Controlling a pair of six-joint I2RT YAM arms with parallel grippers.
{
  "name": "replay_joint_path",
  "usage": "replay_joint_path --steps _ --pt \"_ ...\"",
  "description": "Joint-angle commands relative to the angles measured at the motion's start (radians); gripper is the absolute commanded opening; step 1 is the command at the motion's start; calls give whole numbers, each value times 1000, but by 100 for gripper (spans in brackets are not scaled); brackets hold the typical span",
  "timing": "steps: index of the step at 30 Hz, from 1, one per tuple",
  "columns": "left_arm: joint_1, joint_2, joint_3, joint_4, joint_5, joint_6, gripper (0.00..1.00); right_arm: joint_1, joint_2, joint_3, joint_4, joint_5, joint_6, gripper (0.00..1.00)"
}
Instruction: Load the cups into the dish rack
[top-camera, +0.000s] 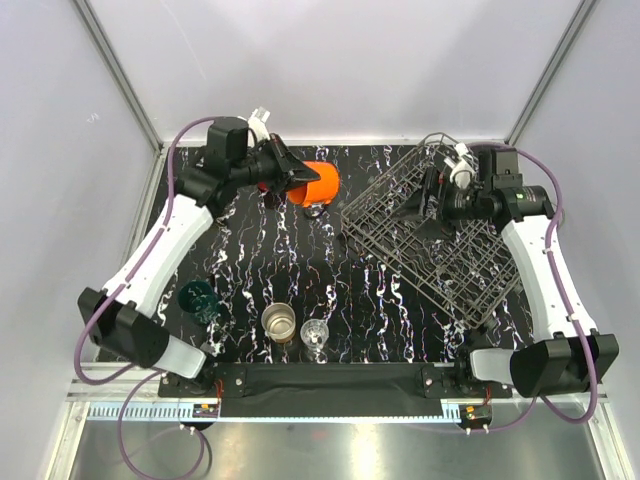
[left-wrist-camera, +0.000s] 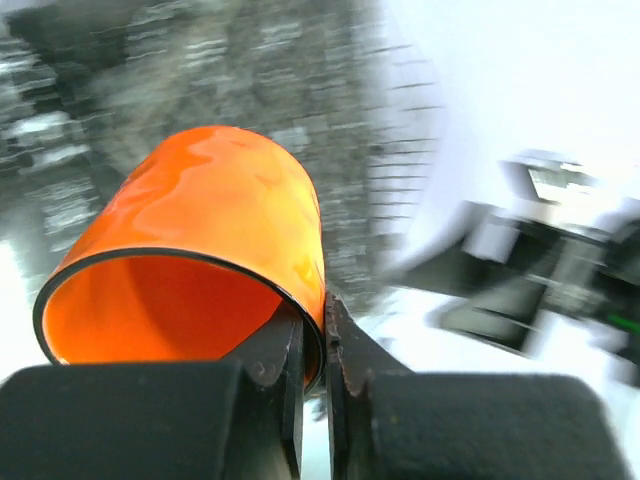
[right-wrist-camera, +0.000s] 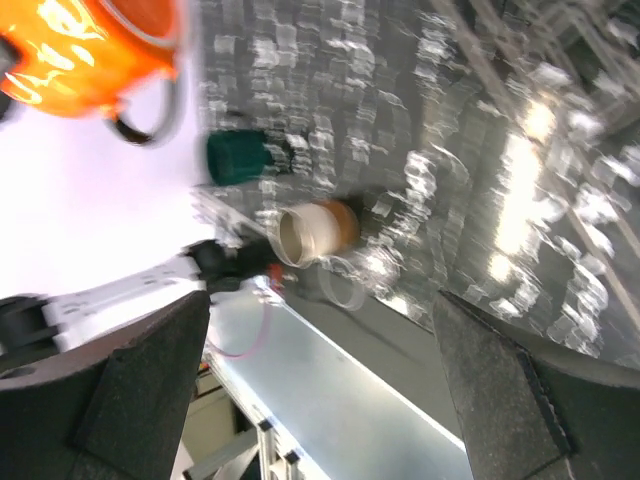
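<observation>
My left gripper (top-camera: 293, 181) is shut on the rim of an orange mug (top-camera: 318, 184), held tilted above the far side of the table. In the left wrist view one finger is inside and one outside the mug (left-wrist-camera: 200, 240). The grey wire dish rack (top-camera: 430, 240) stands at the right. My right gripper (top-camera: 428, 212) hovers over the rack, open and empty (right-wrist-camera: 320, 400). A dark teal cup (top-camera: 198, 298), a brown-and-cream cup (top-camera: 279, 321) and a clear glass (top-camera: 314, 336) stand near the front edge. The right wrist view also shows the teal cup (right-wrist-camera: 235, 158), the brown-and-cream cup (right-wrist-camera: 315, 230), the glass (right-wrist-camera: 345, 285) and the orange mug (right-wrist-camera: 90, 50). No yellow mug is in view.
The table (top-camera: 300, 260) has a black marbled top with white walls around it. The rack sits at an angle, its near corner (top-camera: 478, 318) close to the right arm's base. The rack's wires (right-wrist-camera: 560, 60) fill the upper right of the right wrist view.
</observation>
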Motion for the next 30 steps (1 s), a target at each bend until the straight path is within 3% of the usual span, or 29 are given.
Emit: replay_joint_path --steps 1,3,6,12,18,24,30 --pt "1 -89 -134 595 217 -294 0 32 -32 3 257 -197 117 100" --pt "-5 -95 -217 869 238 -460 0 45 -44 -3 331 -261 167 100" --pt "-15 -87 -257 1109 232 -596 0 71 -53 -8 477 -335 239 99" --pt "-67 -57 -313 1448 180 -773 0 118 -41 -3 627 -351 310 96" --pt "-117 -20 -355 1571 162 -870 0 144 -21 -8 724 -337 371 92" --pt "-133 -3 -341 1571 154 -877 0 173 7 -11 824 -308 442 83" --pt "-153 -1 -343 1561 156 -879 0 199 33 -2 830 -285 447 61"
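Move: The orange cup, already pinched by the left fingers, has its middle about 4 cm right of the left hand point; the open right gripper it is being taken to lies some 20 cm right, 6 cm back and 6 cm lower. From the right hand the cup is about 17 cm left, 6 cm ahead and 5 cm higher, while the dish rack's middle sits 10 cm right, 8 cm ahead and 23 cm below. The clear glass stands 11 cm straight ahead of the left hand and 29 cm below. The orange cup is carried up and to the right for a handover: the left hand keeps its pinch on the rim, climbs about 14 cm while drifting right and somewhat back, and rolls some 50 degrees so its fingers tip above level. The right hand comes to meet the cup's base, up about 12 cm and left 9, its fingers swinging up towards level and partly closing around the base; their contact can't be made out. ##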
